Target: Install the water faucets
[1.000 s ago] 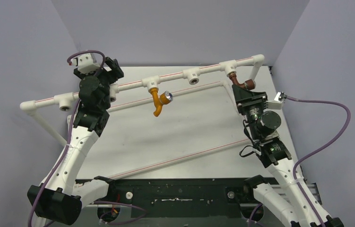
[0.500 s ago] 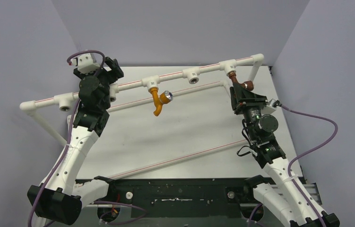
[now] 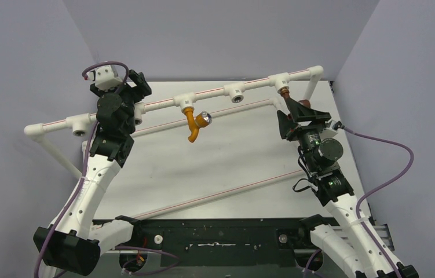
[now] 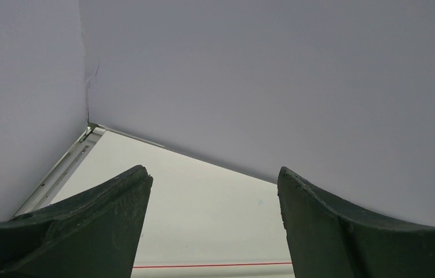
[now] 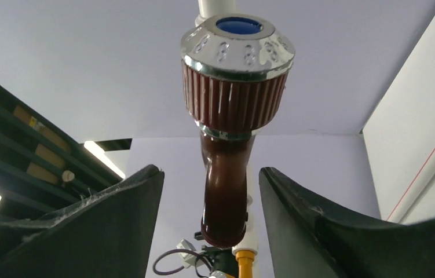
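The dark red-brown faucet (image 3: 291, 98) hangs from the T socket at the right end of the white pipe rail (image 3: 215, 94). In the right wrist view its silver knob (image 5: 237, 52) is near the top and its spout (image 5: 225, 191) runs down between my fingers. My right gripper (image 3: 300, 111) (image 5: 210, 172) is open, with a gap on each side of the spout. The orange-yellow faucet (image 3: 192, 124) sits in a mid-rail socket, its spout pointing down. My left gripper (image 3: 138, 86) (image 4: 213, 172) is open and holds nothing, up by the rail's left part.
Bare T sockets (image 3: 237, 92) (image 3: 80, 124) sit on the rail. Lower white pipes with red stripes (image 3: 220, 194) cross the table. Grey walls close in at the back and both sides. The right arm's purple cable (image 3: 394, 168) loops to the right.
The right gripper's jaws have opened off the dark red-brown faucet, and its wrist has turned. The left arm and the orange-yellow faucet have not moved.
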`<action>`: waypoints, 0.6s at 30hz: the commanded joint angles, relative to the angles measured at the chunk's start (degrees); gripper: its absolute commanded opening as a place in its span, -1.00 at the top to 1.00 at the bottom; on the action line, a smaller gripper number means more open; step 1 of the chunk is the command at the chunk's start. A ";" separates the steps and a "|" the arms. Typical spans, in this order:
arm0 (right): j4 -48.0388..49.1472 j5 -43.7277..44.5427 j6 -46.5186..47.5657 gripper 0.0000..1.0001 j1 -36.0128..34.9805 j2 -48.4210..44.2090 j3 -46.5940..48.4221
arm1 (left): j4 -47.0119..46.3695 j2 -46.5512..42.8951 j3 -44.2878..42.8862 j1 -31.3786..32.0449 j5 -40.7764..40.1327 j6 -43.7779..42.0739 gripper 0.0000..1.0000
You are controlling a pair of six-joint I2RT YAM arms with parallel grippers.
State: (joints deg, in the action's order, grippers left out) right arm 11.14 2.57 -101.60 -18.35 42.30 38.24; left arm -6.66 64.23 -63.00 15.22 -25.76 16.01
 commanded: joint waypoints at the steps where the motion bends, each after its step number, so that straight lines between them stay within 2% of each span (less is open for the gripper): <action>1: -0.98 -3.80 2.63 -0.39 -0.02 -2.48 2.85 | 15.69 2.75 4.57 0.77 0.62 -0.28 -0.55; 3: -3.58 -4.02 4.70 -0.60 -0.02 -3.67 3.19 | 15.62 2.81 4.56 0.71 0.75 -0.20 -0.55; 7: -8.79 -4.06 9.20 -0.80 -0.01 -6.49 3.49 | 15.75 3.01 4.57 0.73 0.89 -0.12 -0.55; 12: -18.06 -3.94 18.63 -0.84 0.00 -9.29 6.60 | 15.66 3.01 4.57 0.69 0.91 -0.10 -0.55; 18: -30.30 -0.87 40.39 -0.81 -0.01 -9.58 15.40 | 15.55 2.90 4.72 0.77 1.00 -0.10 -0.55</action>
State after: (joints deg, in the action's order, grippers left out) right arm -11.44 -0.43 -78.59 -18.41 33.56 46.92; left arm -6.68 64.23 -63.00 15.22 -25.74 16.03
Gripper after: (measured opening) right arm 0.910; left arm 0.775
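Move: The dark red faucet, already in the right-hand tee, sits between the right hand's opening fingers, its middle about 3 cm ahead, 1 cm right and level. That tee is some 8 cm ahead, 4 left and 3 up; the empty tee about 8 ahead, 20 left and 2 up. From the idle left hand the dark red faucet lies roughly 52 cm right, 8 back and 2 lower. Right hand opens wide and backs about 5 cm off the dark red faucet, rolling some 25 degrees left-side-down. ##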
